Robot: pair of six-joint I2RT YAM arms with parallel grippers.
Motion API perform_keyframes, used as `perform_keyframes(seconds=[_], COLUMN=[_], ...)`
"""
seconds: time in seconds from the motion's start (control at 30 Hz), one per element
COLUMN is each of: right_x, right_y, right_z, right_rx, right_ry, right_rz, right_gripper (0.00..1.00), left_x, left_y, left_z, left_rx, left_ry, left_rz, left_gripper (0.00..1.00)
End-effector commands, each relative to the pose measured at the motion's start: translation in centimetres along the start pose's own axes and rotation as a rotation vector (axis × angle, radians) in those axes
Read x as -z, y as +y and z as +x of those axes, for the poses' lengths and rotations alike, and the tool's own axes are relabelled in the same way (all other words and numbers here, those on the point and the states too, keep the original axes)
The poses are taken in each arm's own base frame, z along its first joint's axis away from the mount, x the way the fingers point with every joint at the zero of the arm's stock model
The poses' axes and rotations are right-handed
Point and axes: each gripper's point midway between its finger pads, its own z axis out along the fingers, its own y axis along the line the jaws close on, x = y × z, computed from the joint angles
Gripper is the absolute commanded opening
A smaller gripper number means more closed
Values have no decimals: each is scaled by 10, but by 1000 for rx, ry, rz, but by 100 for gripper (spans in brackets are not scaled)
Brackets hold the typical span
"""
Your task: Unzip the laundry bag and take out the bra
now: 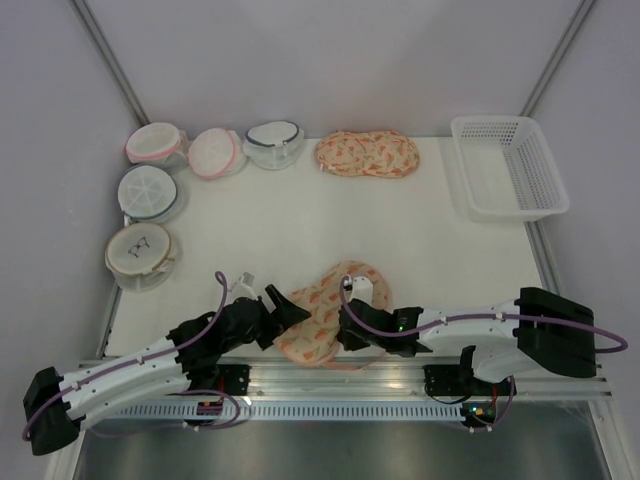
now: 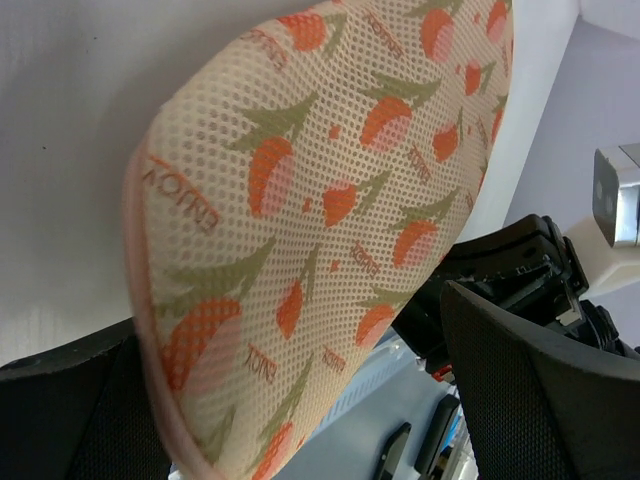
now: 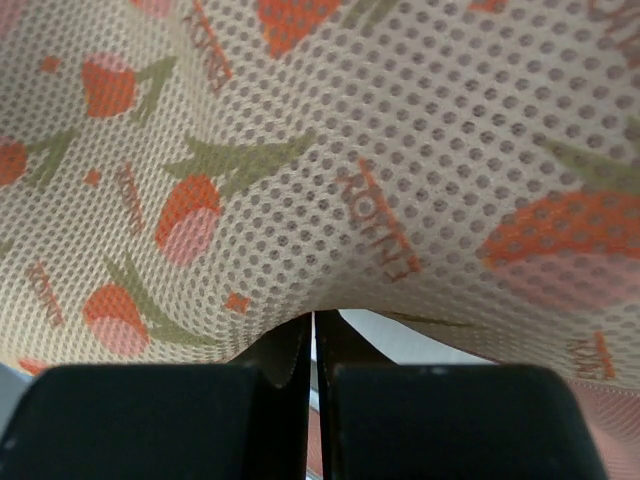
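The laundry bag [image 1: 325, 312], a peach orange-printed mesh case, lies near the table's front edge between my two arms, its near side lifted. My left gripper [image 1: 283, 306] stands open at the bag's left end; in the left wrist view the bag [image 2: 320, 200] fills the wide gap between the black fingers [image 2: 545, 395] of the left gripper [image 2: 300, 400]. My right gripper [image 1: 350, 322] is shut, pinching the mesh of the bag [image 3: 300, 150] at the tips of the right gripper [image 3: 315, 325]. The bra is hidden.
A look-alike printed bag [image 1: 367, 154] lies at the back centre. A white basket [image 1: 510, 165] stands at the back right. Several round domed mesh bags [image 1: 216, 152] sit along the back left and left edge [image 1: 140, 252].
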Motion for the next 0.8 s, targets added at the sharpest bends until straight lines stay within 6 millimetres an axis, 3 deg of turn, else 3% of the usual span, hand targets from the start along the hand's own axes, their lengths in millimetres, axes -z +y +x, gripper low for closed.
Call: perform_keyframes(seconds=[0.0,0.13,0.27,0.37,0.53,0.7,0.73,0.77], right_x=[-11,-34,-55,-58,-51,-29,-24,-14], right_y=[47,39,9,-10,-64,-107,-122,-127], right_z=[-43,-67,-89,-101,-113,-116,-106,-112], right_rx=[-113,-209,-326,-383,-511,-604,-623,-647], right_ry=[-106,-146,-198,-243,-328,-415,-415,-459], right_rz=[-141,-95,-12,30,160,273,321,324], right_gripper=[0,0,0,1,1,1,0,1], left_x=[5,11,17,23,26,23,23,23], left_y=[-21,-30,-26,-26,-19,-16,-16,-16], left_z=[-6,-14,-19,-23,-22,-19,-19,-19], left_rx=[76,79,81,99,128,133,133,132], left_ry=[-23,-54,-76,-94,-89,-75,-75,-75], left_rz=[47,52,23,22,25,4,2,-1], left_gripper=[100,100,100,99,100,100,100,100])
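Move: My shut right fingers keep the zip pull on the laundry bag's side, low over the near part of the table. The clear spot it is taken to lies about 14 cm ahead and 6 cm right. The bag's middle is roughly 6 cm ahead of this hand and 3 cm left; its strap loop is some 6 cm straight back. From my open left hand, the bag's middle is about 4 cm ahead, 11 cm right and 4 cm lower. Keeping the zip pull pinched, I sweep my right hand forward about 14 cm, low and nearly level, away from the near table edge. It first drifts a little left, then curves back rightward to finish some 6 cm to the right, the wrist turning clockwise by around 40 degrees. My left hand stays wide open and lifts about 3 cm clear. ##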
